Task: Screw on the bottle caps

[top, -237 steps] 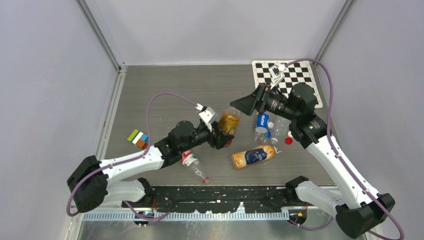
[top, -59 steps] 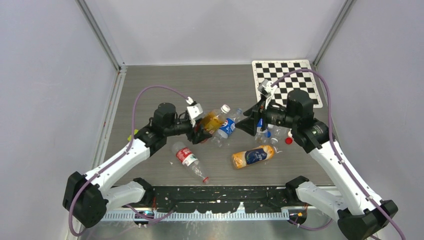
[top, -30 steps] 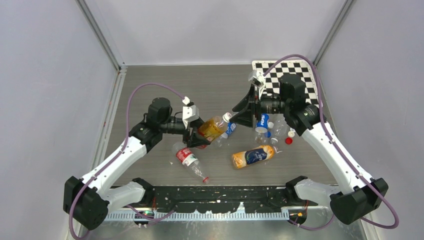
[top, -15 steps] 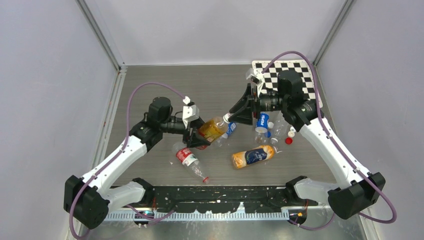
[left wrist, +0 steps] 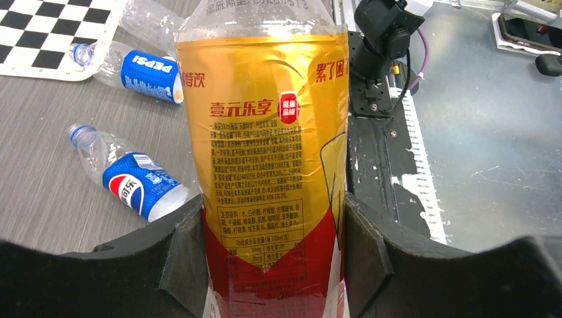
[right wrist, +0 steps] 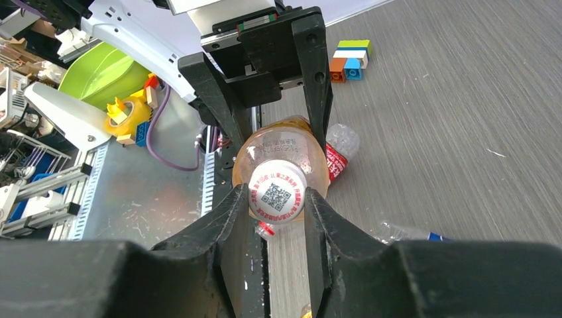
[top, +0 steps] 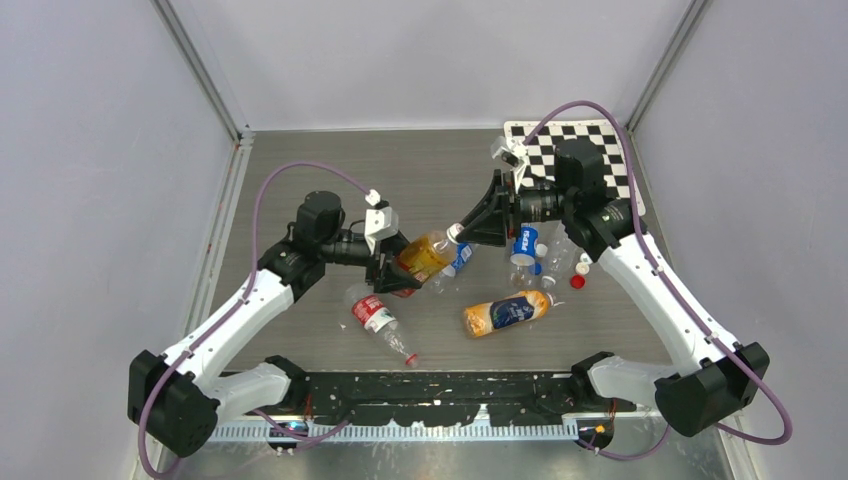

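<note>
A clear bottle with amber drink and a gold-and-red label [top: 425, 255] [left wrist: 262, 132] hangs tilted above the table, neck pointing right. My left gripper [top: 393, 268] [left wrist: 262, 255] is shut on its lower body, one finger pressed on each side. A white bottle cap printed with a QR code [right wrist: 277, 192] [top: 454, 232] sits on its neck. My right gripper [right wrist: 277, 197] [top: 458, 230] comes at it end-on, both fingers against the cap's sides. Loose caps lie at the right: red [top: 577, 282], white [top: 583, 268] and blue [top: 537, 268].
A Pepsi bottle [top: 524, 245] lies beside clear ones, and another [top: 460, 258] lies under the held bottle. An orange bottle with a blue label [top: 507, 312] and a red-labelled one [top: 378, 320] lie near the front. Checkerboard [top: 575, 150] at back right; toy bricks [right wrist: 350, 58] far left.
My right gripper's fingers have come together onto the white cap after moving slightly left to the bottle's neck. The left arm and its bottle have moved left and slightly up.
</note>
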`<state>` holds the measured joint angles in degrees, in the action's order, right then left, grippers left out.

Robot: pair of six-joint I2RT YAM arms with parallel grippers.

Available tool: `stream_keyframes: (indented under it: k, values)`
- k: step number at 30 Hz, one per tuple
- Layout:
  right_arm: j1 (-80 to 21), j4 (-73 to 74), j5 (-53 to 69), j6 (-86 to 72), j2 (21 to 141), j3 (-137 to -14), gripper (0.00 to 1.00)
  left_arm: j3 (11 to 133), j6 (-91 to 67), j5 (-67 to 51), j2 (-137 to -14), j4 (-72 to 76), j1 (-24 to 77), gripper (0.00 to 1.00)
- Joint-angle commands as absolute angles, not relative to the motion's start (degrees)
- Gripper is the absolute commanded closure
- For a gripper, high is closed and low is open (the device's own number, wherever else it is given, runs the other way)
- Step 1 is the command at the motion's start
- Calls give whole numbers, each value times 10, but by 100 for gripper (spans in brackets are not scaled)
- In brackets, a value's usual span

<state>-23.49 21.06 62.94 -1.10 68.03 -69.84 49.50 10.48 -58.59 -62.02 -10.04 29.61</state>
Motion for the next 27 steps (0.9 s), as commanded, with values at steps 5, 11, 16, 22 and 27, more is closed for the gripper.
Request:
stream_keyframes:
  k: [5, 11, 16, 22, 27]
  values:
    - [-233, 200, 591, -69, 670, -702, 98, 509, 134, -448, -587, -88, 332, 100]
    - [-233, 197, 465, -232, 646, -660, 99, 481, 223, -184, -566, -58, 443, 100]
    - [-233, 149, 352, -428, 624, -574, 99, 432, 344, 58, -579, 45, 562, 100]
    - [-235, 72, 250, -629, 576, -461, 100, 391, 503, 281, -660, 238, 687, 100]
    - [-234, 75, 218, -598, 531, -459, 72, 401, 424, 278, -655, 181, 683, 100]
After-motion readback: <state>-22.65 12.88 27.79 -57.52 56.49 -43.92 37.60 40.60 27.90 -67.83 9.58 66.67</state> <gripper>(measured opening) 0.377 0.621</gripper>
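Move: The right fingers already pinch the white cap. It sits on the bottle's neck some 12 cm right of the left hand, 4 ahead and 8 above; the left hand holds the bottle's lower body. On the table, 21 cm below the left hand, the nearest Pepsi bottle lies about 10 ahead and 9 right, the Coke bottle 1 ahead and 7 left, the orange-labelled bottle 3 ahead and 20 right. Holding bottle and cap, the hands counter-twist (right clockwise seen cap-on), sinking about 7–11 cm and easing forward. ##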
